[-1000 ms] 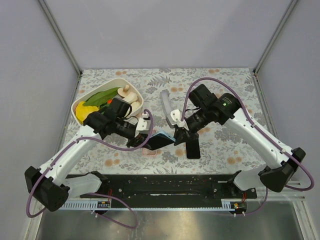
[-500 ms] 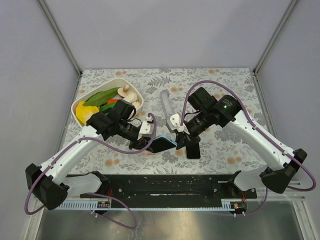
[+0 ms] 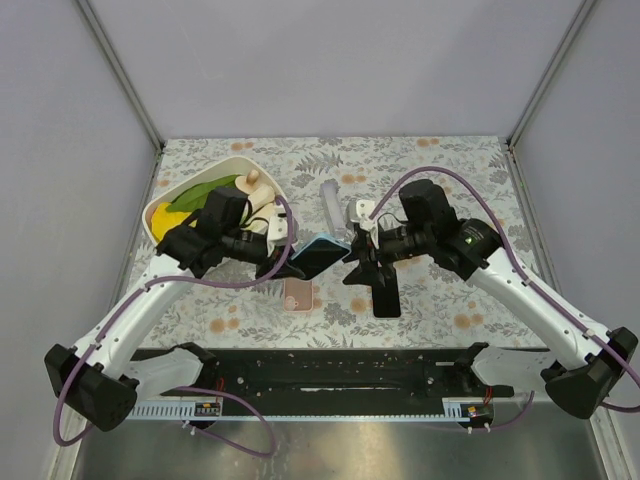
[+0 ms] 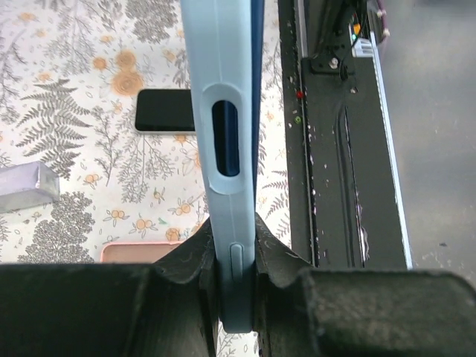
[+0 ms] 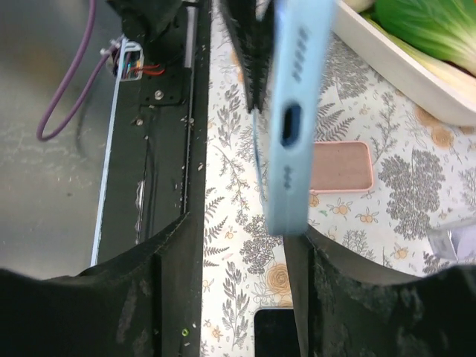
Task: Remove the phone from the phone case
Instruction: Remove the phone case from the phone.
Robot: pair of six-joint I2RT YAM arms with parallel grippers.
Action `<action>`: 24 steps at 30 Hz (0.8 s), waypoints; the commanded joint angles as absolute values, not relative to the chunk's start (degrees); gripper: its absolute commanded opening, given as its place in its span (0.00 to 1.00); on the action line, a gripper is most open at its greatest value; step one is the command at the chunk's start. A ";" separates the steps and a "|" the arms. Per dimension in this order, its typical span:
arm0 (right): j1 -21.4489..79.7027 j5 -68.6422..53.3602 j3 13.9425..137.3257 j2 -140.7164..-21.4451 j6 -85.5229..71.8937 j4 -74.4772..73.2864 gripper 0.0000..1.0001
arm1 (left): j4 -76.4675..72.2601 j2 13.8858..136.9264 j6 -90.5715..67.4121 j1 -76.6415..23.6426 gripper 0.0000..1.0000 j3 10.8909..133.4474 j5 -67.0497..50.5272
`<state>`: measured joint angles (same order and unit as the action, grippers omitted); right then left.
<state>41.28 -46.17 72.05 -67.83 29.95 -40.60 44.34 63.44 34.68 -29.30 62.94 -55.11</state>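
A light-blue phone case (image 3: 318,257) hangs above the table's middle, and my left gripper (image 3: 285,263) is shut on one end of it. In the left wrist view the phone case (image 4: 227,111) stands edge-on between the fingers of the left gripper (image 4: 236,260). A dark strip along its right side looks like the phone (image 4: 257,89), still inside. My right gripper (image 3: 355,268) is open at the case's other end. In the right wrist view that end of the phone case (image 5: 297,111) sits just ahead of the right gripper (image 5: 238,253), close to one finger (image 5: 305,260), with a wide gap to the other.
A black phone (image 3: 385,297) and a pink case (image 3: 297,293) lie flat on the flowered cloth under the grippers. A white bowl (image 3: 232,160) of vegetables stands at the back left. A grey bar (image 3: 330,205) lies behind the middle. A black rail (image 3: 330,370) runs along the near edge.
The right gripper has opened and let go of the blue case's end. The left arm has carried the case up and back, away from the near edge.
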 commanded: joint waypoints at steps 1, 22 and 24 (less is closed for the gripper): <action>38.24 -46.58 68.91 -66.18 15.13 -25.50 0.56 | 33.49 61.08 27.08 -27.86 0.00 62.14 -61.26; 34.98 -56.49 66.36 -66.89 12.90 -17.31 0.05 | 30.24 60.29 22.85 -27.42 0.00 59.50 -62.75; 34.89 -60.27 66.18 -66.36 17.72 -19.41 0.01 | 29.88 60.55 22.67 -27.07 0.00 59.41 -63.45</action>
<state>35.09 -52.34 67.22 -67.48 10.28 -19.79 35.18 62.28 23.68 -27.62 59.31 -58.28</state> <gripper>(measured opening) 0.222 0.197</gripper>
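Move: The phone case, phone inside, is in the left hand's grip. Its free corner, by the charging-port edge, lies about 3 cm ahead of the open right hand, 2 cm to its left and 3 cm above. From the left hand that corner is about 12 cm right, 3 cm ahead and 3 cm up. On the table, some 25 cm below the right hand, the black phone lies 7 cm ahead and 9 cm right, the pink case 8 cm ahead and 13 cm left. The right fingers close on the free corner of the phone case and pinch its port edge. The hand gets there by going forward about 4 cm and up some 3 cm, easing back 1 cm as it shuts, while its fingertips tip up about 10 degrees. The left hand keeps its hold almost in place, tilting slightly. ##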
